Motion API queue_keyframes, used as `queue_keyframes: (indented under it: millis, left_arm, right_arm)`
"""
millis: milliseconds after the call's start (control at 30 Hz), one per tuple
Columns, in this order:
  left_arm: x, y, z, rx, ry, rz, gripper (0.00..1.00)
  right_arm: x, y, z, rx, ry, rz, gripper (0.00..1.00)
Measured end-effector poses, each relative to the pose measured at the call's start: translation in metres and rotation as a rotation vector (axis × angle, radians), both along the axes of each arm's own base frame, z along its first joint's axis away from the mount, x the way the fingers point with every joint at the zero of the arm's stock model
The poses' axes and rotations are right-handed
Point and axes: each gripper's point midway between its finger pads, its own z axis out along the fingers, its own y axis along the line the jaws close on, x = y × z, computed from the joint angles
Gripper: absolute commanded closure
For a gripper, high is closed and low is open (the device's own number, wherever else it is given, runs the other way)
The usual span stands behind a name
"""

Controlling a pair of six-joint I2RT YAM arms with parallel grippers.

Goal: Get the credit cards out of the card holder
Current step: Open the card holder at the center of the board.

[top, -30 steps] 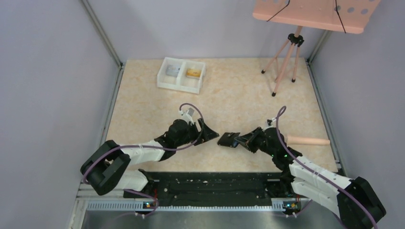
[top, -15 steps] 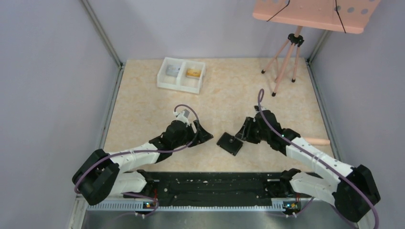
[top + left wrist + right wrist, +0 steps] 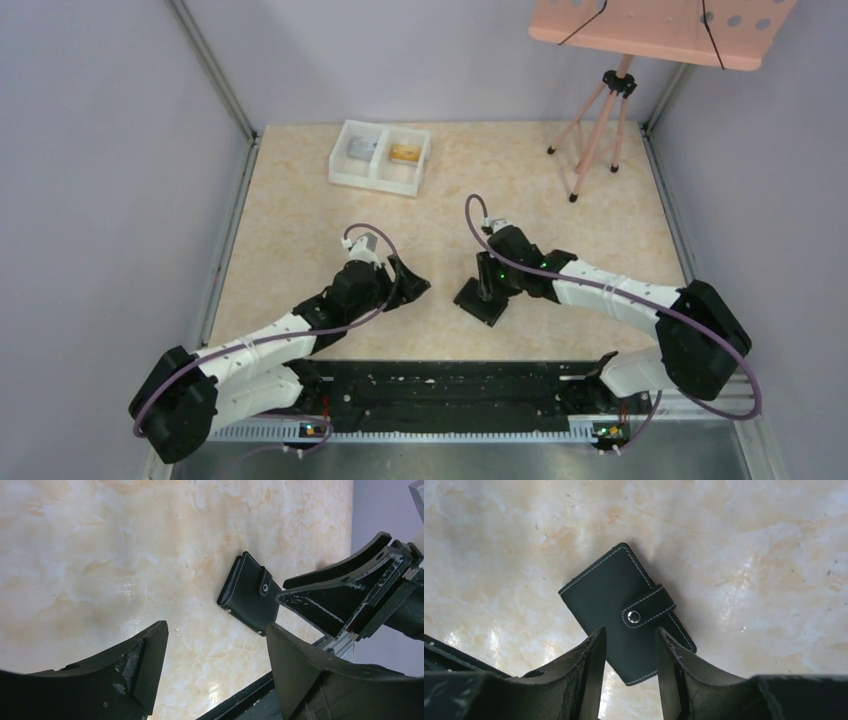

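The black card holder (image 3: 482,301) lies flat on the table, closed by a strap with a metal snap. It also shows in the left wrist view (image 3: 251,599) and the right wrist view (image 3: 616,597). My right gripper (image 3: 488,283) hovers right over it, open, its jaws apart above the holder's near end (image 3: 630,632). My left gripper (image 3: 416,283) is open and empty to the holder's left (image 3: 217,630). An orange-gold credit card (image 3: 405,153) lies in the white tray's right compartment. No card shows at the holder.
The white two-compartment tray (image 3: 372,178) stands at the back left, with a greyish item (image 3: 361,148) in its left compartment. A pink tripod stand (image 3: 598,125) is at the back right. The black rail (image 3: 450,385) runs along the near edge.
My right gripper let go of the holder, which now lies flat, then turned in place over it. My left gripper drew back slightly to the left.
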Motion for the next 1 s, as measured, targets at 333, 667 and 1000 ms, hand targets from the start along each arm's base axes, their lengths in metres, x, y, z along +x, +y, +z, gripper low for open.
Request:
queue_keyframes:
  millis: [333,667,1000]
  left_arm:
    - [0.000,0.017,-0.006,0.048,-0.004,0.059,0.22]
    - [-0.001,0.018,-0.009,0.054,-0.001,0.060,0.24]
    - [-0.004,0.011,-0.014,0.042,0.018,0.022,0.25]
  right_arm:
    - [0.003,0.013,-0.023,-0.148,-0.027,0.070,0.64]
    - [0.013,0.012,-0.024,-0.205,-0.062,0.017,1.00]
    - [0.006,0.029,-0.019,-0.041,-0.023,-0.072,1.00]
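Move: The snap strap of the card holder lies about 3 cm below my right fingertips, some 2 cm ahead and 1 cm to their left. The card holder's own middle is just beside the strap, about 1 cm ahead and 2 cm left of my right hand at the same depth. From my idle left hand the strap is roughly 14 cm to the right, about level fore and aft, and some 7 cm lower. I sink my half-open right hand about 2.5 cm onto the closed card holder, easing slightly left and forward with the wrist tilting some 10 degrees, and shut the fingers on the strap by its snap. Keeping the strap pinched, I draw it about 1.5 cm left and a little back, barely rising. My left hand stays open and clear, drifting left, settling lower and then starting back right. ##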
